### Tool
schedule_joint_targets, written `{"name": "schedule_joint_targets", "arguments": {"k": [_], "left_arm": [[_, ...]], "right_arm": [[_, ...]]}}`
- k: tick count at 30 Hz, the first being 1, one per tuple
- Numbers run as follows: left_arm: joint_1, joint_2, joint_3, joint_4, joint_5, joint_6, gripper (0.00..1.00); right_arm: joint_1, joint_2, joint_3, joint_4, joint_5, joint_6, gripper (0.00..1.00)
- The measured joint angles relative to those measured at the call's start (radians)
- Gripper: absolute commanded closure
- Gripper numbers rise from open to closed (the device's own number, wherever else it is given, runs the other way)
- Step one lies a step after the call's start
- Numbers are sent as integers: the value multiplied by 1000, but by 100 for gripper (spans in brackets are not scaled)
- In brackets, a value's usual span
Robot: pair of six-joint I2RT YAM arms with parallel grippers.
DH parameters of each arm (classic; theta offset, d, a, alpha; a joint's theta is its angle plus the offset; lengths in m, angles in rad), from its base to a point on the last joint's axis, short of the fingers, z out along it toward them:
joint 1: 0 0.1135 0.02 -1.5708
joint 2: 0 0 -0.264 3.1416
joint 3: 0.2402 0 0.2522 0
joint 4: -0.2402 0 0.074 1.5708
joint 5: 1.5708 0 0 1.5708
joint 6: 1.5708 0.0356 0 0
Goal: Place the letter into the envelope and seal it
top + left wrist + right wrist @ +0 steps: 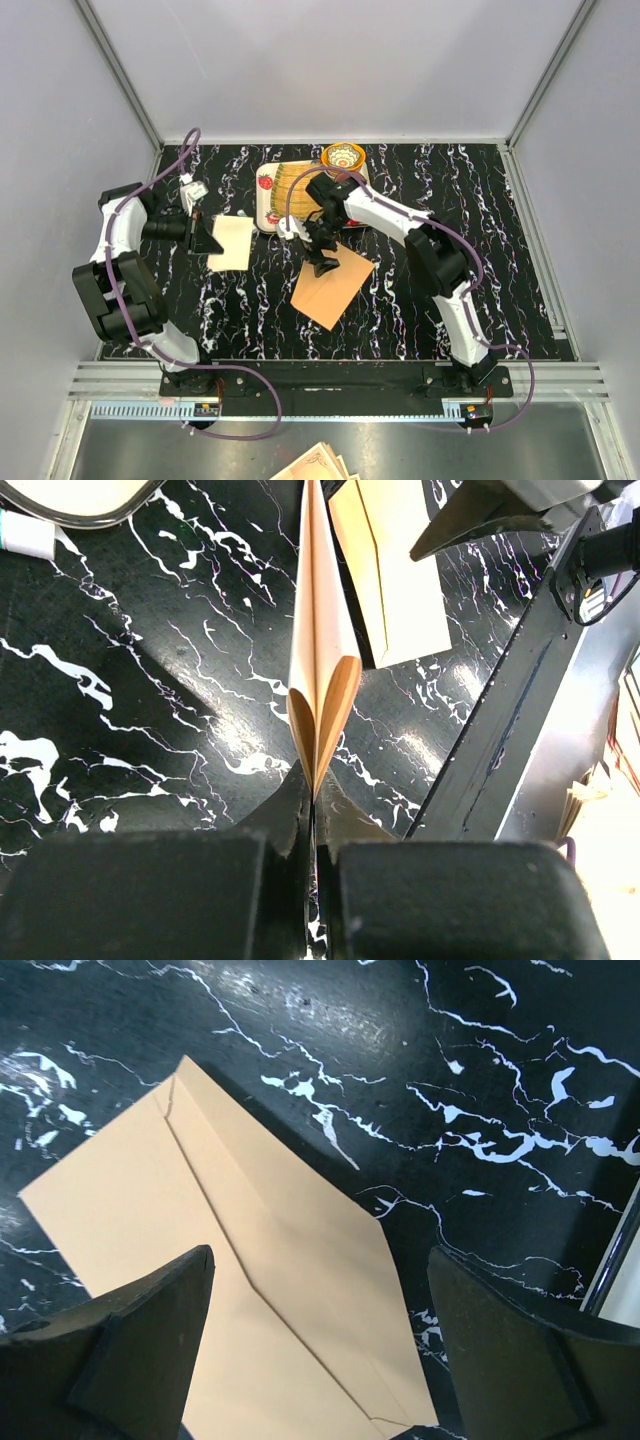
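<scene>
The letter [231,243] is a pale beige folded sheet at the left of the table, and my left gripper [210,243] is shut on its near edge. In the left wrist view the letter [320,670] stands on edge, its folded layers pinched between the jaws of my left gripper [313,780]. The orange-tan envelope [333,287] lies flat mid-table, also visible as the envelope [395,580] beyond the letter. My right gripper [322,258] hovers open over the envelope's upper left end. In the right wrist view the envelope [250,1260] lies under my right gripper [320,1305], flap spread outward, nothing gripped.
A tray [263,190] with yellow-orange contents and a patterned bowl [343,157] sit at the back centre. A small white tube [192,187] lies near the left arm. Loose ornate papers [315,465] lie below the table's front rail [330,375].
</scene>
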Motion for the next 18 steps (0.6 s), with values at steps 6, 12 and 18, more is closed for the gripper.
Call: {"name": "schedule_joint_targets", "arguments": {"k": [6,12,18], "left_arm": [[20,0,-12,-2,20,47,100],[28,0,-14,-2,27,72,100],[35,-2,-14,-3,27,102,100]], "right_arm": [[5,84,69,-23,35,-27,14],[5,127,102,-56,45,-46,53],[5,133,108,-92,50,1,100]]}}
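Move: Just beneath the right hand, about 4 cm down, lies the flap of the envelope; the envelope's middle is some 5 cm nearer the base and 3 cm to the right. The tray is straight ahead by roughly 15 cm, with the mug on it 16 cm ahead and 7 cm right. The glue tube lies about 9 cm ahead and 17 cm left. From the left hand, the flap is some 27 cm right, 2 cm ahead and 14 cm lower. Sinking about 3.5 cm onto the envelope, with a slight forward drift of 1 cm that it mostly gives back, the right hand straddles the edge of the flap with wide-open fingers. As it bottoms out the fingers swing almost fully shut, the farther one bringing the edge back against the nearer one, and pinch the flap while the wrist tilts some 5 to 10 degrees. ##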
